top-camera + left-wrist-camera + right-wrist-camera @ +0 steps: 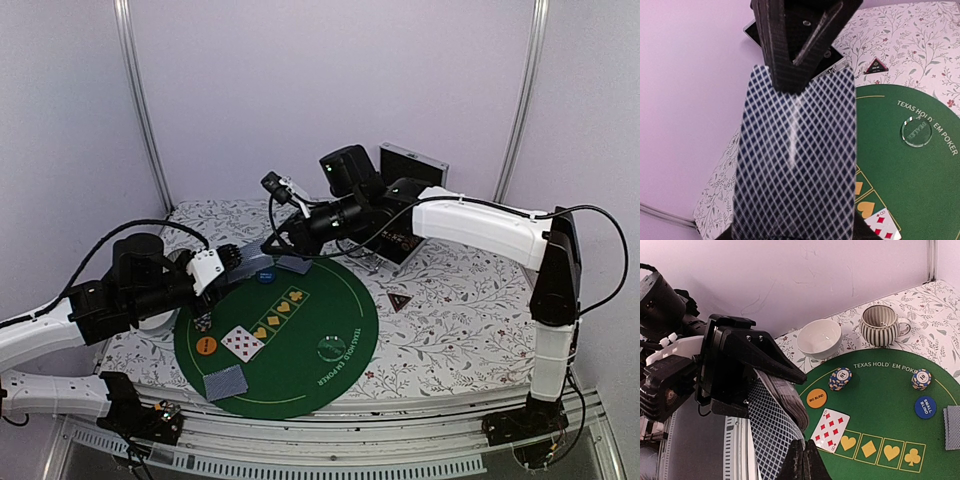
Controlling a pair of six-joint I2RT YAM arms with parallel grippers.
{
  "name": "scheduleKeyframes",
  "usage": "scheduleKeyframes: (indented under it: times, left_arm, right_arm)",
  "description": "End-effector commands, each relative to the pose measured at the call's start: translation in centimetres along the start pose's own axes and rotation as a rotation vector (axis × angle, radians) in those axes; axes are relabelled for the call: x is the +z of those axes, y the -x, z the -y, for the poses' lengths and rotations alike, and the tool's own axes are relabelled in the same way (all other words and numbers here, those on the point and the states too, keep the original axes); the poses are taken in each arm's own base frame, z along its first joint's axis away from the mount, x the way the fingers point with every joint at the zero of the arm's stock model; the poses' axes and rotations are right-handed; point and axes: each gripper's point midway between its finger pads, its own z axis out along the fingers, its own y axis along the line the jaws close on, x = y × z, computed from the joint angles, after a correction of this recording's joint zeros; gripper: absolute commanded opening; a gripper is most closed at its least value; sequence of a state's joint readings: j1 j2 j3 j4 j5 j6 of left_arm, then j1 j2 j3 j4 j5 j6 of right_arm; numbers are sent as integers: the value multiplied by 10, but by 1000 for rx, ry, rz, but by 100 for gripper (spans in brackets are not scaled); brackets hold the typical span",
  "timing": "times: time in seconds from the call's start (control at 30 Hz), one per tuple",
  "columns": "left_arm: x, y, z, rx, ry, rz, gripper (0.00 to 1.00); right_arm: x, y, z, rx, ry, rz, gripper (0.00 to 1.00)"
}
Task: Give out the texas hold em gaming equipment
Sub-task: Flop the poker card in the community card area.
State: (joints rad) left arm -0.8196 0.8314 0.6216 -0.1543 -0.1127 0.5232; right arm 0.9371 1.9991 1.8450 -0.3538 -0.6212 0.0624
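Observation:
My left gripper (232, 262) grips a thick deck of grey-blue-backed playing cards (795, 165), held tilted over the green mat's far left rim. My right gripper (805, 460) is shut on the edge of the deck's top card (770, 440); its dark fingers (785, 50) show at the deck's far end. On the round green mat (300, 370) lie a face-up diamonds card (830, 430), face-down cards (225, 381), an orange Big Blind disc (816, 398), a blue Small Blind disc (925, 407), a clear disc (916, 132) and two chip stacks (840, 379) (921, 379). A dark red-edged triangle (399, 302) lies right of the mat.
A white bowl (819, 338) and a striped cup (880, 326) stand on the floral cloth just off the mat's left rim. An open metal case (410, 165) sits at the back behind the right arm. Another face-down card (295, 265) lies at the mat's far edge.

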Motion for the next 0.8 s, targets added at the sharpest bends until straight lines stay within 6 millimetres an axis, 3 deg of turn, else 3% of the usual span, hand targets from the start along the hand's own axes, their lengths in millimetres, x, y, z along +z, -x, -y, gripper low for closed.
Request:
scheduleKeyframes:
  times: [0.0, 0.33, 0.4, 0.5, 0.57, 0.67, 0.77]
  left_arm:
    - [-1, 6, -4, -7, 12, 19, 44]
    - [-3, 7, -6, -9, 14, 25, 44]
    - [-3, 7, -6, -9, 14, 24, 44]
    - [-2, 7, -6, -9, 14, 23, 44]
    - [-3, 7, -7, -10, 19, 24, 44]
    - [-5, 9, -17, -18, 70, 23, 44]
    - [-8, 6, -26, -24, 124, 15, 44]
  right_arm:
    - [-37, 23, -3, -31, -23, 57, 1]
    - [-101, 50, 22, -48, -166, 168, 1]
    - [-111, 52, 36, -42, -242, 185, 1]
    - [-116, 42, 78, -22, -451, 181, 1]
    - [-108, 28, 103, -44, -571, 136, 1]
    - [-74, -2, 123, -241, -707, 28, 1]
    - [-26, -32, 113, -561, -729, -64, 1]
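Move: The next open community slot, beside the eight of diamonds, lies about 6 cm to the right hand's left, 2 cm farther out and 28 cm below. The eight is some 12 cm left and level with the hand; a face-down card is about 25 cm ahead and 1 cm left. The left hand's deck sits roughly 7 cm left, 2 cm back and 4 cm below. From the left hand, the slot is about 4 cm ahead, straight below. Keep the right fingers pinched on the card's end and draw it off the deck to the right, upward and increasingly forward, while the left gripper holds the deck still. With the card clear, swing about 5 cm farther forward and drop about as much, turning the wrist some 25 degrees clockwise and rolling its front side up. ##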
